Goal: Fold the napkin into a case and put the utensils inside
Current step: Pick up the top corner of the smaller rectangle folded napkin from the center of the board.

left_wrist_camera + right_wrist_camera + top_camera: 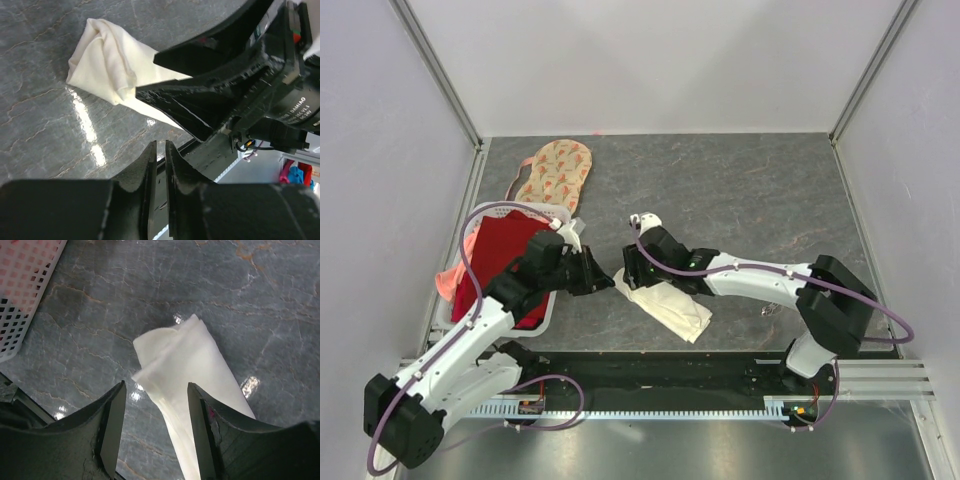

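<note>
The cream-white napkin (665,305) lies folded into a narrow layered strip on the dark stone table (740,190), running from the middle toward the near right. In the right wrist view my right gripper (156,385) stands open just over the napkin (185,360), its fingers to either side of the strip's upper end. My left gripper (160,147) hangs just left of the napkin (107,60), jaws almost together with only a thin slit and nothing in it. From above, both grippers (603,278) (632,272) nearly meet. A small metal glint (772,310), possibly the utensils, lies beside the right arm.
A white lattice basket (556,300) at the left holds a red cloth (505,265); a peach floral cloth (555,172) lies on the table beyond its far end. A black rail (660,375) runs along the near edge. Enclosure walls stand on three sides.
</note>
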{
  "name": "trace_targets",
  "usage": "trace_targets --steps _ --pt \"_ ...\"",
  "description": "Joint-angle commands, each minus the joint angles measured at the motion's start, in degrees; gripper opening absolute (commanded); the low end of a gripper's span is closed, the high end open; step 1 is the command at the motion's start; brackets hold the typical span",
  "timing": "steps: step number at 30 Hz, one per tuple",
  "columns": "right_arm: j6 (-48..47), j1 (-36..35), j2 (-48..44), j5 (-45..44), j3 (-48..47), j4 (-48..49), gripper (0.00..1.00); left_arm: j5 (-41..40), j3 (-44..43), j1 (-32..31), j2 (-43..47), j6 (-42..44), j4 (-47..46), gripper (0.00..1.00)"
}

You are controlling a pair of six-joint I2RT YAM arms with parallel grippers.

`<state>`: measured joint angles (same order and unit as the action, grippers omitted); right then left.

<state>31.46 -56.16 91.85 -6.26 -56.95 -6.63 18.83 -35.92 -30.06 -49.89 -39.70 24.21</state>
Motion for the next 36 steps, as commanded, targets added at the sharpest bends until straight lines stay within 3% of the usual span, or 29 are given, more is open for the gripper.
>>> trace_targets --steps 1,7,16,22,31,33,36 --pt "-4.0 -0.6 3.6 -1.1 -4.5 -1.3 0.6 -3.7 0.6 0.3 3.7 -1.6 3.6 0.17" --pt "-4.8 -1.6 5.0 -1.3 -5.1 -1.1 0.56 -5.0 2.1 0.3 6.8 -2.7 4.4 0.16" --pt "-4.4 -2.8 6.2 -0.9 -6.3 -0.3 0.53 -5.1 1.6 0.3 -1.5 -1.1 4.9 0.15" --pt "-4.0 -3.5 7.3 -2.4 -7.1 -0.1 0.52 -7.2 2.1 0.3 0.5 -1.5 4.6 0.16" --pt "-3.3 -3.6 8.3 -5.5 -7.6 -0.1 0.43 -8.2 2.3 0.3 1.1 -2.2 4.7 0.19" --pt "-3.1 -3.6 8.3 -6.4 -7.5 0.0 0.39 -8.1 2.0 0.3 1.0 -2.1 4.8 0.2" --pt "-2.8 -3.7 8.0 -7.5 -7.1 0.0 0.24 -7.8 1.7 0.2 0.1 -2.1 4.5 0.2"
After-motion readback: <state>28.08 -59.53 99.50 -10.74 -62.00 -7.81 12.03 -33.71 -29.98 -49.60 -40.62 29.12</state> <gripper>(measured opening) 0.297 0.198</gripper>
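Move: The folded napkin's loose top corner, a small flap at its left end, lies roughly 3 cm to the right hand's left, level with it fore and aft, and some 4 cm below. From that hand, the folded napkin's body is centred about 4 cm back, 5 cm right and 5 cm lower; the basket's middle is some 27 cm left and 1 cm ahead, 2 cm below. From the left hand, the flap is about 3 cm ahead, 3 cm right and 9 cm down. The napkin's loose top corner is met by the right hand, which sinks about 2.5 cm and shifts some 2 cm left, rolling slightly, then draws its open fingers together around the flap, narrowing most towards the end. The left hand, fingers still nearly shut, edges left and then sinks about 3.5 cm, tipping slightly down beside the napkin without touching it. ##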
